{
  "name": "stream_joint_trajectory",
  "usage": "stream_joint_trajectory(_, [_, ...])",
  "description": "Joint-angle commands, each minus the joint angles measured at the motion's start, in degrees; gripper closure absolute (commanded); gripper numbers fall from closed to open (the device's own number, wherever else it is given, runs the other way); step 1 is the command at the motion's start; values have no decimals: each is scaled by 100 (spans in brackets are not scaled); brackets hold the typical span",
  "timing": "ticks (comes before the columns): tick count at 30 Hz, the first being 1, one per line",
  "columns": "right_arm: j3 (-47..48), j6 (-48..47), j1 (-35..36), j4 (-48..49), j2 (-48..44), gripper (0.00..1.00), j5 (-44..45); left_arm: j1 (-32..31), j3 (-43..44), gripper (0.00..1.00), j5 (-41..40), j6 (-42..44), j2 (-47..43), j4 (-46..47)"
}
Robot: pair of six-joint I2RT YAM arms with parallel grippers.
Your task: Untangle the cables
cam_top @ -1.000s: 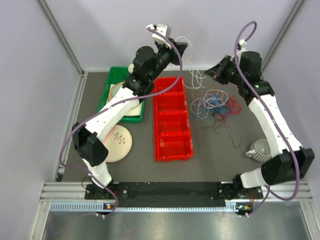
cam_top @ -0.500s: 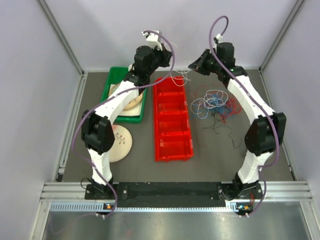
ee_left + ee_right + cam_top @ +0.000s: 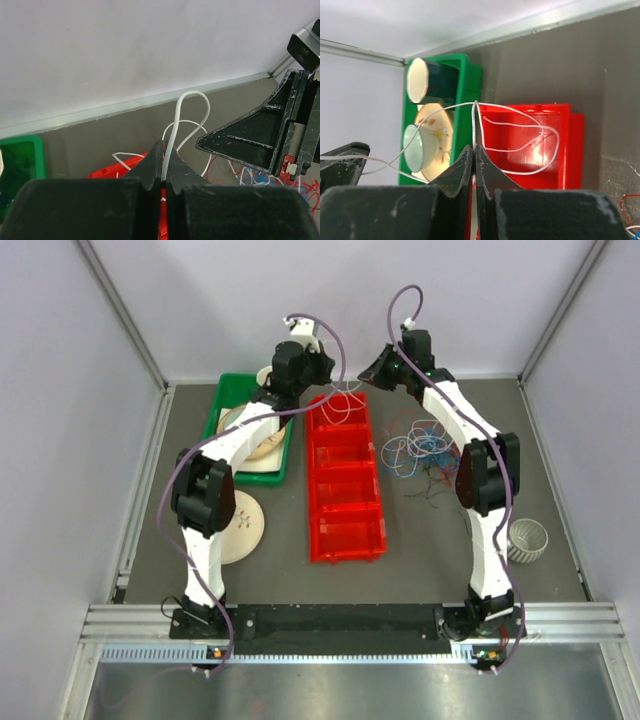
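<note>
A tangle of thin red, blue, white and black cables (image 3: 430,448) lies on the dark table right of the red bin. One white cable (image 3: 346,403) is lifted out of it and droops in loops over the bin's far end. My left gripper (image 3: 322,364) is shut on this white cable (image 3: 192,96), which rises from the jaws in a loop. My right gripper (image 3: 374,370) is shut on the same white cable (image 3: 540,134), just right of the left one. The left wrist view shows the right gripper's finger (image 3: 260,137) close by, and the tangle (image 3: 255,175) below.
A red divided bin (image 3: 345,480) runs down the table's middle. A green tray (image 3: 226,400) with plates and a cup (image 3: 417,145) sits to its left, a plate (image 3: 240,525) nearer. A ribbed grey cup (image 3: 527,540) stands at the right. The back wall is close behind both grippers.
Both arms came down toward the red bin's far end, the right one also moving left, bringing the grippers close together. The white cable between them went slack over the bin. The grey cup is uncovered.
</note>
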Motion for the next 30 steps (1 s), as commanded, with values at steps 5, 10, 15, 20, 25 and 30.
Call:
stream_joint_trajectory(5, [355, -182, 91, 107, 500, 100, -57, 106, -729, 100, 124, -89, 46, 423])
stream_joint_trajectory(10, [671, -226, 83, -77, 799, 89, -302, 107, -827, 100, 238, -80, 124, 247])
stream_joint_trajectory(15, [505, -367, 100, -104, 519, 50, -172, 107, -801, 100, 89, -36, 195, 63])
stream_joint_trajectory(20, [233, -517, 100, -130, -69, 48, 48, 98, -678, 100, 18, -36, 291, -131])
stream_joint_trajectory(25, [-547, -666, 57, -201, -843, 33, 715, 107, -852, 100, 282, -264, 362, 26])
stream_joint_trajectory(30, [-1873, -508, -321, -140, -1844, 32, 1103, 45, -486, 100, 212, -484, 739, -191])
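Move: The red box's far compartment, where the held white cable is going, lies about 3 cm ahead of the left hand, 3 cm to its right and 25 cm below; from the right hand it is level ahead, some 4 cm left and 20 cm down. The green tray's middle stands roughly 21 cm left and 2 cm back of the left hand. The tangled cable pile lies about 19 cm right of the right hand and 9 cm back. The white cable, still pinched by both hands, is lowered towards the far end of the red box: the left hand sinks about 11 cm, tipping some 15 degrees downward and keeping its grip. The right hand goes down about 7 cm, opens to let go of its part, then backs off to the right, rising about 5 cm. ##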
